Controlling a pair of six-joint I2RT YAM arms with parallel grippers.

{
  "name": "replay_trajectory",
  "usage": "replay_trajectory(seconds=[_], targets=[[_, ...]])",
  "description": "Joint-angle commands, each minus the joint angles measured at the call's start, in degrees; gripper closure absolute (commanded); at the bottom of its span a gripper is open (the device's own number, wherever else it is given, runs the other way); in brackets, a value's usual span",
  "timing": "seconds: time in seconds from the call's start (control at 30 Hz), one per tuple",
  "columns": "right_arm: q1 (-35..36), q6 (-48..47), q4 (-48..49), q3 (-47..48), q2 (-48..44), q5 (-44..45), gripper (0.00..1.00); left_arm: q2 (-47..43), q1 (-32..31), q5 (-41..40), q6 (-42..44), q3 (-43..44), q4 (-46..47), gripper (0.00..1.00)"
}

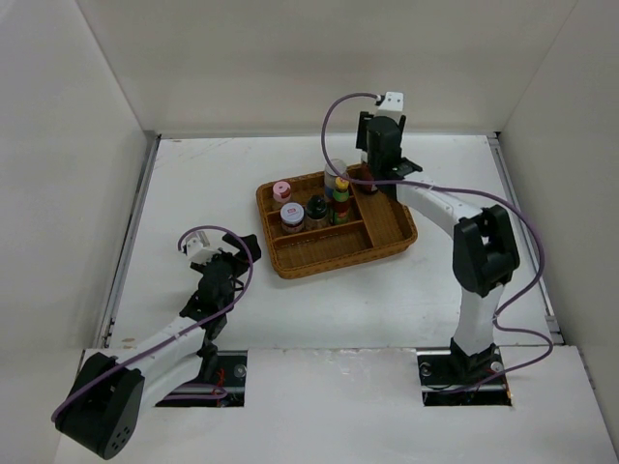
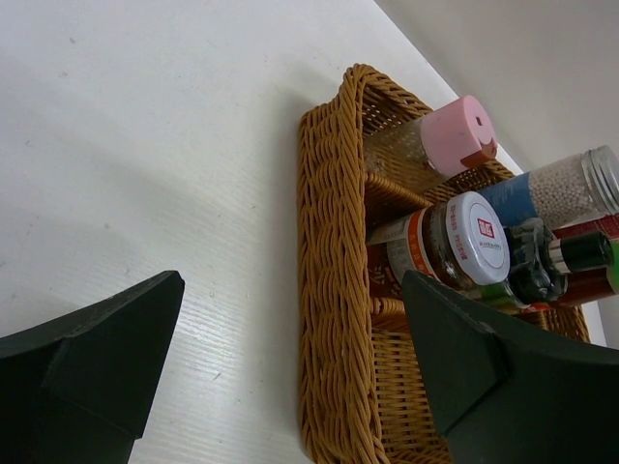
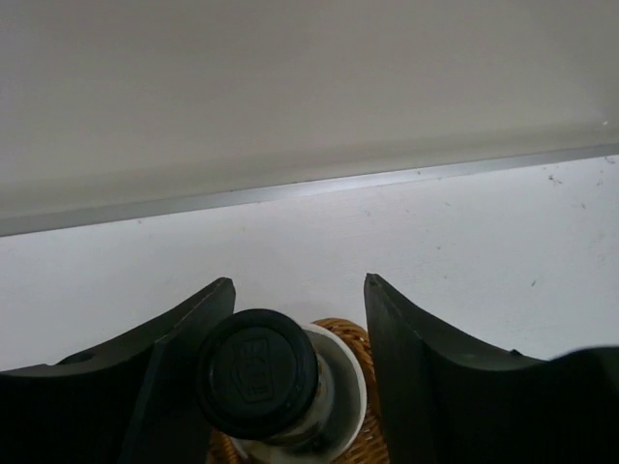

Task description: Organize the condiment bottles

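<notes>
The condiment bottles stand in the back compartments of a brown wicker tray [image 1: 329,263]. They are a pink-lidded jar [image 1: 281,190], a white-lidded jar [image 1: 292,215], a dark shaker [image 1: 316,210], a green yellow-capped bottle [image 1: 340,199] and a grey-capped jar [image 1: 335,174]. My right gripper [image 1: 383,164] hangs over the tray's back right corner. In the right wrist view it [image 3: 300,290] is open around the black cap [image 3: 256,372] of the sauce bottle; the cap sits by the left finger, clear of the right. My left gripper [image 1: 228,255] is open and empty left of the tray.
In the left wrist view my open gripper [image 2: 290,285] faces the tray's side wall [image 2: 334,290], with the pink-lidded jar [image 2: 455,135], white-lidded jar [image 2: 474,237], shaker [image 2: 530,263] and grey-capped jar [image 2: 571,188] behind. White walls enclose the table.
</notes>
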Motion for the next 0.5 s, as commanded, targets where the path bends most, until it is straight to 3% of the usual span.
replay_trajectory(seconds=[0.0,0.3,0.47], targets=[[0.7,1.3,5.3,-0.6,-3.9,0.5,0.34,-0.3,0.4,0.1,-0.2,0.3,3.2,0.00],[1.4,3.0,3.8,-3.4,-11.4,0.0,0.00,-0.8,0.6,-0.5,-0.1,0.3,2.8,0.00],[1.2,5.4,3.7,-10.0,-20.9,-0.3,0.00,-1.4,0.9,-0.8,-0.2,0.2,2.3,0.00]])
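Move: The right hand's already-parting fingers are around the neck of the black-capped bottle; the bottle's middle is about 8 cm below the hand and 1 cm to the left. The blue-label jar stands some 7 cm left and 3 cm back, the green bottle about 6 cm left and 8 cm back, both lower. From the idle left hand, the black-capped bottle is roughly 22 cm ahead and 25 cm right. The right hand spreads its fingers fully, then rises about 7 cm and backs off 5 cm from the black-capped bottle. ##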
